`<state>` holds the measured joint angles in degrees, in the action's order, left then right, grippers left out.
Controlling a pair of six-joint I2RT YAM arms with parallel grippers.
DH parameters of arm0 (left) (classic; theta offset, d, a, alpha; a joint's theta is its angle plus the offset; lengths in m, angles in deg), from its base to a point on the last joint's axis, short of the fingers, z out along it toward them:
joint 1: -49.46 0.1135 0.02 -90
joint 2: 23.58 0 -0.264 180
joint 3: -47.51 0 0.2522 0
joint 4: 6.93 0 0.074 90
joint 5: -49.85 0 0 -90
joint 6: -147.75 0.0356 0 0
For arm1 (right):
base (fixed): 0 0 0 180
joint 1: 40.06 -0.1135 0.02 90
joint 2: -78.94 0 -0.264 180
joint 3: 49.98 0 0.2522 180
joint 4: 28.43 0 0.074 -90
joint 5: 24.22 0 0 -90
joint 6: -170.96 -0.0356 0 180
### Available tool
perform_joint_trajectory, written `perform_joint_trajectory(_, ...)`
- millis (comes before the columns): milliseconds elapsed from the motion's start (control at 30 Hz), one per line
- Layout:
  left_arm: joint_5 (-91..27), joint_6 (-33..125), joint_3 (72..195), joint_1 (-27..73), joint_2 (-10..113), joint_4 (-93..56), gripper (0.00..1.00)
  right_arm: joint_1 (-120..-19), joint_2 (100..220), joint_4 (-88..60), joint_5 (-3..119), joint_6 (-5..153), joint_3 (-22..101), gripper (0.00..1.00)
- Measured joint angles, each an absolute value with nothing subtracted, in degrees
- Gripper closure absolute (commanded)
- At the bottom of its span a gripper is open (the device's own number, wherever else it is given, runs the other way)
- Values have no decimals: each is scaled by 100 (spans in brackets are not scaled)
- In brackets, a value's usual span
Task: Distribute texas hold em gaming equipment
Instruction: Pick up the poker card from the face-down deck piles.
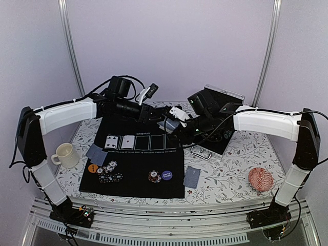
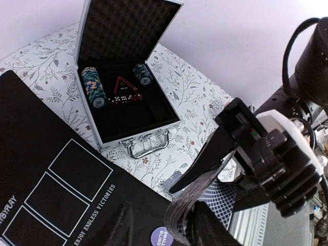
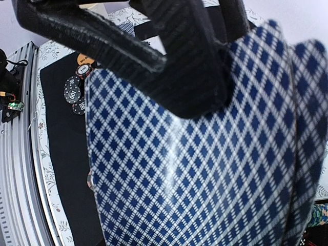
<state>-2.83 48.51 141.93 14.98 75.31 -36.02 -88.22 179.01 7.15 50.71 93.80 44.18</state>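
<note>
A deck of blue-diamond-backed playing cards [image 3: 189,164] is clamped in my right gripper [image 1: 172,125], above the back edge of the black mat [image 1: 138,164]. My left gripper [image 1: 161,117] meets it there. Its fingers [image 2: 218,228] stand apart, and the deck's bent edge [image 2: 197,202] lies against one of them. Two face-up cards [image 1: 120,142] lie in the mat's outlined boxes. Face-down cards lie at the mat's left [image 1: 96,154] and right [image 1: 192,176]. An orange button [image 1: 93,168], chip stacks [image 1: 109,172], more chips [image 1: 154,176] and a purple button [image 1: 166,175] sit near the mat's front.
An open metal case [image 2: 139,136] with chip rolls [image 2: 94,87] and dice [image 2: 121,98] stands behind the mat on the right. A cream mug [image 1: 64,155] stands left of the mat. A red patterned disc [image 1: 260,179] lies at the front right on the floral tablecloth [image 1: 225,174].
</note>
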Motion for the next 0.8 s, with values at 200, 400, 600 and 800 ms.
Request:
perform_joint_trajectory(200, -335, 4967, 14202, 1463, 7461, -3683, 81, -8822, 17901, 715, 5106, 9385, 4418, 63)
perform_joint_trajectory(400, -364, 5116, 14202, 1461, 7361, -3856, 78, -8837, 17901, 718, 5111, 9387, 4418, 63)
perform_joint_trajectory(600, -510, 5238, 14200, 1463, 7262, -3952, 77, -8839, 17901, 718, 5106, 9406, 4418, 63)
perform_joint_trajectory(800, -508, 5280, 14200, 1463, 7251, -3970, 82, -8841, 17901, 715, 5106, 9409, 4418, 63)
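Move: The face-down deck stands upright in the right hand, its middle about 3 cm to the right of the left hand and some 3 cm lower, level with it fore and aft; from the right hand it is about 3 cm left, 1 cm ahead and 1 cm up. From the left hand, the last laid face-up card is some 15 cm left, 7 cm ahead and 23 cm below, the chip case about 22 cm right, 8 cm ahead and 20 cm below. Closing from nearly half open to about a fifth, the left fingers, already astride the deck's edge, pinch the outermost card and ease it up and off towards the back and left, only about 1.5 cm in all, with a slight wrist tilt. The right hand stays put and keeps its hold on the deck. ##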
